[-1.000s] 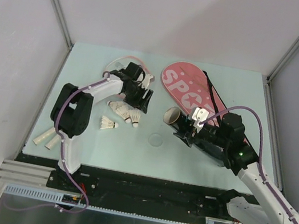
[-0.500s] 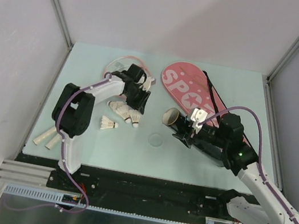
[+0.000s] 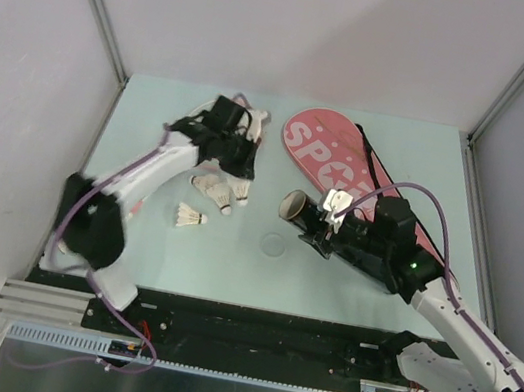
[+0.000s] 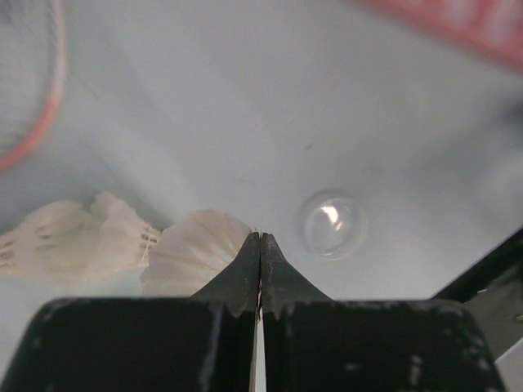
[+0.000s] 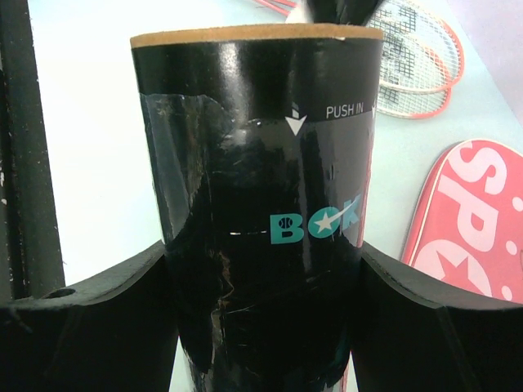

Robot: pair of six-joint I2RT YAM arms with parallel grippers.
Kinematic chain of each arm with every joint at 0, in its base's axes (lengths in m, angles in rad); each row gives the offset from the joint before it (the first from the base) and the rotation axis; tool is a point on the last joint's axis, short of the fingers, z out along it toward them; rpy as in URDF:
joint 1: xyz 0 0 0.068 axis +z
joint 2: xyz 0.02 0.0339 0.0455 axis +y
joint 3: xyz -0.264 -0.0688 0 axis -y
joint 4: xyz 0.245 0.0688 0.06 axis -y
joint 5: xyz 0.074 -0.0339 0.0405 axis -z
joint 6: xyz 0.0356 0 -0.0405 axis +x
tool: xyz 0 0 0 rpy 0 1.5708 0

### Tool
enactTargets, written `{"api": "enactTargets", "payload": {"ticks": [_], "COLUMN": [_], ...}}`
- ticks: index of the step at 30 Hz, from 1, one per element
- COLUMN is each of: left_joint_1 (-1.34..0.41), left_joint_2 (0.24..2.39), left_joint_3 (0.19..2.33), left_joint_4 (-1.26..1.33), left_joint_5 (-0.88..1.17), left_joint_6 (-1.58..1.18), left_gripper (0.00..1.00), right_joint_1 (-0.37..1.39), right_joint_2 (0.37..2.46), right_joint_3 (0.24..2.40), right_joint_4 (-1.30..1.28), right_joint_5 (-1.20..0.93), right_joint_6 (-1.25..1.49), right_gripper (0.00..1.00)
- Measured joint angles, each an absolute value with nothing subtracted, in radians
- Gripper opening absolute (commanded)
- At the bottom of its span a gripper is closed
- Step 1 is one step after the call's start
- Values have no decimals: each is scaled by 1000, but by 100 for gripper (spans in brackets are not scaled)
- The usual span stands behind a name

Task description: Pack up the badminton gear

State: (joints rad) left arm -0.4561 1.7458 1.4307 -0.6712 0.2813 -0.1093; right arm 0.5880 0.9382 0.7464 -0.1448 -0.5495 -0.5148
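My right gripper (image 3: pixel 329 230) is shut on the long black tube (image 3: pixel 336 235), which lies nearly flat with its open end (image 3: pixel 293 207) pointing left. The right wrist view shows the tube (image 5: pixel 261 204) filling the space between my fingers. My left gripper (image 3: pixel 243 165) is shut and empty, hovering just above two white shuttlecocks (image 3: pixel 208 185) (image 3: pixel 236 193). One of them shows behind my left fingertip in the left wrist view (image 4: pixel 192 249). A third shuttlecock (image 3: pixel 191 215) lies nearer the front. The racket (image 3: pixel 219 107) is mostly hidden under my left arm. The pink "SPORT" cover (image 3: pixel 323 151) lies at the back centre.
A small clear round lid (image 3: pixel 273 246) lies on the table between the arms; it also shows in the left wrist view (image 4: pixel 331 224). The racket head (image 5: pixel 417 65) and the cover (image 5: pixel 466 220) show beyond the tube in the right wrist view. Walls enclose the table's left, right and back.
My left arm has stretched out and its gripper has shifted a little toward the back, still over the shuttlecocks. My right gripper has carried the tube slightly to the left.
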Motion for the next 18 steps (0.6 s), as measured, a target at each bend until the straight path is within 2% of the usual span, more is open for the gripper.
{"api": "enactTargets", "payload": {"ticks": [6,9,12,18], "left_joint_1": [-517,-575,-640,-765], "left_joint_2": [1230,1073,1010,1063], "left_joint_3": [1430,1436,1437,1415], "left_joint_4": [-533,-467,-423,-419], "left_joint_5": [296,298,293,218], "left_joint_6": [-194,-203,-203,-202], "left_gripper": [1,0,0,0], "right_joint_1": [598,612,625,644], "right_joint_2": [954,968,976,976], "right_joint_3": [747,746,746,747], "right_joint_4": [-125,-98,-56,36], "right_joint_5": [-558,-555,-546,-538], "right_joint_6": [-516,-506,-490,-437], "right_gripper": [0,0,0,0]}}
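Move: The left gripper already holds a shuttlecock; the tube mouth it is taken to lies about 12 cm to its right, 11 cm back and 17 cm higher. Roughly 9 cm below the gripper, one loose shuttlecock lies 3 cm right, another 6 cm left, both about level with it; the clear lid is some 12 cm right, 11 cm back and 10 cm below. From the right gripper, which holds the tube, the held shuttlecock is about 13 cm ahead, 18 cm left and 12 cm below. Swing the left gripper with its pinched shuttlecock steeply up, some 30 cm, and about 14 cm back, tipping the fingers from steeply down to nearly level, pointing right and forward. Then ease it right and slightly down towards the tube mouth. Late on, bring the tube 2 to 3 cm left and up with the right gripper, tilting its mouth slightly upward, both grips kept. ##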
